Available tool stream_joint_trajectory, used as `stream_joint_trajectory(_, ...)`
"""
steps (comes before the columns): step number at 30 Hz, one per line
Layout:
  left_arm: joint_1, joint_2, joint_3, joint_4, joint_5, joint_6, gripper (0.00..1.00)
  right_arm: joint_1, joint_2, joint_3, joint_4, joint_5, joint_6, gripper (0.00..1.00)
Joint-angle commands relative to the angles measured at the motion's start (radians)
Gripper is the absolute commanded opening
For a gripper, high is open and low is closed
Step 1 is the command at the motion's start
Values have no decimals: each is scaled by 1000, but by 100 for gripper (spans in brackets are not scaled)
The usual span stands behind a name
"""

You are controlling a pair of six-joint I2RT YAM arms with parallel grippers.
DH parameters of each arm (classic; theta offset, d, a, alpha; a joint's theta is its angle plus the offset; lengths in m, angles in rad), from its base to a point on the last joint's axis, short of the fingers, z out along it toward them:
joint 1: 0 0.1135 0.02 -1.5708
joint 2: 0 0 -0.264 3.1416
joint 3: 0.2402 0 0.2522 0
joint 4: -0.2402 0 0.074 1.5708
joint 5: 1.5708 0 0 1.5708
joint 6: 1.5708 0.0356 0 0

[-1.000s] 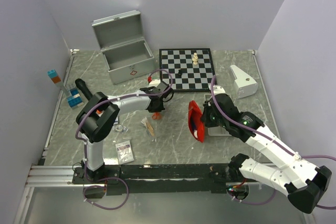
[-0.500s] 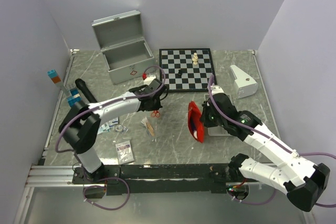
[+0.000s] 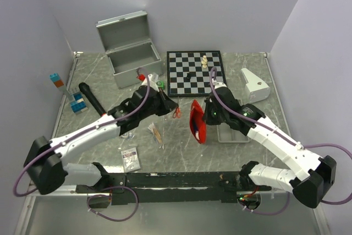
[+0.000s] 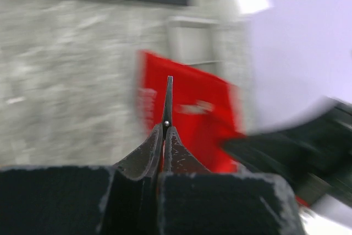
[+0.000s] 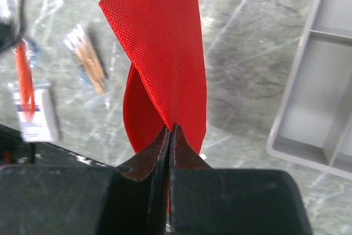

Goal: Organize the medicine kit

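The medicine kit's silver case (image 3: 132, 58) stands with its lid raised at the back left. Its red pouch (image 3: 196, 120) hangs upright above the table centre, pinched at one edge by my right gripper (image 3: 208, 116), which is shut. In the right wrist view the pouch (image 5: 159, 53) rises from the closed gripper (image 5: 171, 129), its mouth gaping. My left gripper (image 3: 166, 104) is shut on small scissors (image 3: 176, 113) with orange-red handles, just left of the pouch. In the left wrist view the scissors' blade (image 4: 168, 100) sticks out of the gripper (image 4: 164, 130) towards the pouch (image 4: 192, 119).
A shallow grey tray (image 3: 231, 134) lies under my right arm. A chessboard (image 3: 195, 72) with pieces and a white object (image 3: 254, 85) sit at the back right. A black cylinder (image 3: 91, 98), blue blocks (image 3: 77, 103), a stick packet (image 3: 155, 131) and a small sachet (image 3: 130, 158) lie on the left.
My left arm has stretched out and carried the scissors up and right, close to the pouch. My right gripper has shifted the pouch slightly left.
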Motion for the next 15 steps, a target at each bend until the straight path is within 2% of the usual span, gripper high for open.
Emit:
stream_joint_trajectory(1, -43, -106, -66, 310, 70, -53, 1, -7, 32, 97, 8, -46, 73, 0)
stream_joint_trajectory(7, -76, -126, -131, 519, 78, -84, 1, -11, 58, 141, 3, -138, 128, 0)
stream_joint_trajectory(15, -108, -123, -207, 697, 81, -81, 1, -56, 32, 117, 36, -290, 209, 0)
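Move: The left hand holds the orange scissors; the red medicine pouch they go to lies about 9 cm to its right, 7 cm back and 5 cm lower. The swab pack lies 8 cm left, 3 cm back and some 20 cm below. From the right hand, gripping the pouch, the scissors are some 12 cm left, 3 cm ahead and slightly lower; the grey tray is 11 cm right, 5 cm ahead and about 17 cm below. Left hand lifts the scissors about 9 cm, backing rightward over the pouch, which the right brings left and up. ##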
